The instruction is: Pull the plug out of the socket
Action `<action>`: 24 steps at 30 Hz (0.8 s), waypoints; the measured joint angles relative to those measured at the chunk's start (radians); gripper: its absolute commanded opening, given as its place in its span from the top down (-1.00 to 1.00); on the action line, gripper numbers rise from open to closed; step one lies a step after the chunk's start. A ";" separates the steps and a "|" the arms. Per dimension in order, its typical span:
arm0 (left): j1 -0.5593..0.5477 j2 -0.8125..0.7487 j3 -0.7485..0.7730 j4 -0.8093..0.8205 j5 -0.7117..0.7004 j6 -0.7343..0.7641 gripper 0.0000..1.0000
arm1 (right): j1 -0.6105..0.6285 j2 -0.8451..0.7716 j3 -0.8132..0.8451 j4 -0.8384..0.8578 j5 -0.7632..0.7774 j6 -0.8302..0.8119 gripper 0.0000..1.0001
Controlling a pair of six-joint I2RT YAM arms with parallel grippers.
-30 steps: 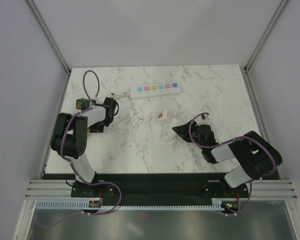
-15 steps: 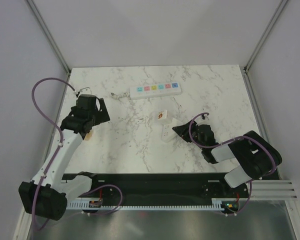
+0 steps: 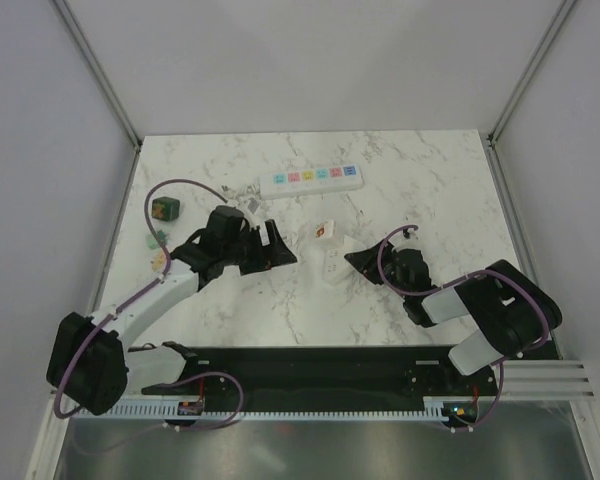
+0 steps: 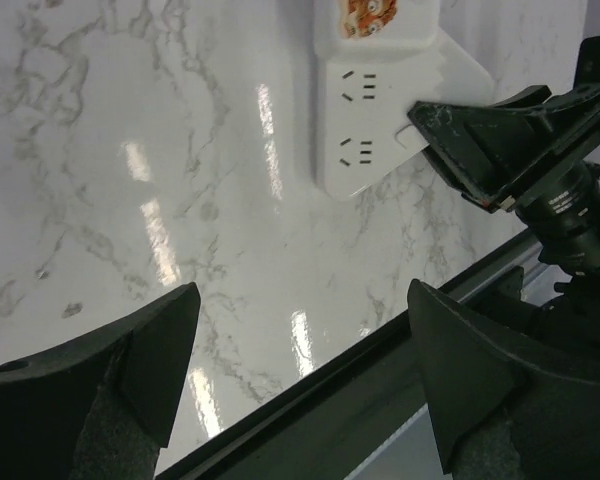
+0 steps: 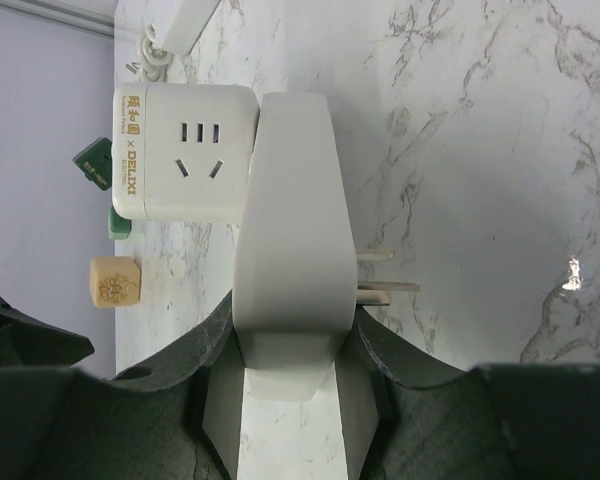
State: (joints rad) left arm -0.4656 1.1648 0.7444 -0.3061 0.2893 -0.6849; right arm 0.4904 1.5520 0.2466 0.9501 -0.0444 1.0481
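The plug (image 3: 163,208), a dark green cube, lies on the table at the far left, apart from the socket (image 3: 311,178), the long white power strip at the back. The plug's corner also shows in the right wrist view (image 5: 92,163). My left gripper (image 3: 283,251) is open and empty over the table's middle; in the left wrist view (image 4: 305,340) its jaws stand wide apart. My right gripper (image 3: 353,258) is shut on a flat white adapter block (image 5: 290,260) with bare prongs (image 5: 385,286). That block also shows in the left wrist view (image 4: 365,120).
A white cube with an orange picture (image 3: 325,230) touches the white block's far end. A small bright-green block (image 3: 152,240) and a beige cube (image 3: 160,260) lie near the left edge. The table's dark front rail (image 4: 400,370) runs along the near edge.
My left arm has swung from the far left to the table's middle, and the dark green plug shows again at the far left. The right arm has not moved.
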 measured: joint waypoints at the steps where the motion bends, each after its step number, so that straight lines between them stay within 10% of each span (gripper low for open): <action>1: -0.026 0.035 0.021 0.016 0.009 -0.006 -0.84 | 0.000 0.001 0.000 0.002 -0.001 -0.001 1.00; 24: -0.096 0.660 0.547 0.042 0.061 0.171 -0.73 | -0.003 0.014 -0.007 0.034 -0.008 -0.005 1.00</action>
State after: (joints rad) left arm -0.5613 1.8248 1.2911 -0.2642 0.3508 -0.5140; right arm 0.4877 1.5658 0.2398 0.9836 -0.0528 1.0428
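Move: The plug, still on the socket that the right hand holds, lies about 11 cm ahead of the left hand, some 13 cm to its right and 6 cm lower. From that same hand the socket's body is around 3 cm ahead, 16 cm right and 8 cm down; the long coloured strip lies about 26 cm ahead, 9 cm right and 11 cm down. From the right hand, the plug is about 7 cm ahead, 7 cm left and 2 cm up. Rightward at first, then forward and right together, the left hand sweeps in to the plug, about 10 cm each way, dipping 2 to 3 cm over the last half. It turns clockwise by roughly 15 degrees, fingers staying wide open, until they come close around the plug without closing on it. The right hand stays put and keeps its grip on the socket. ##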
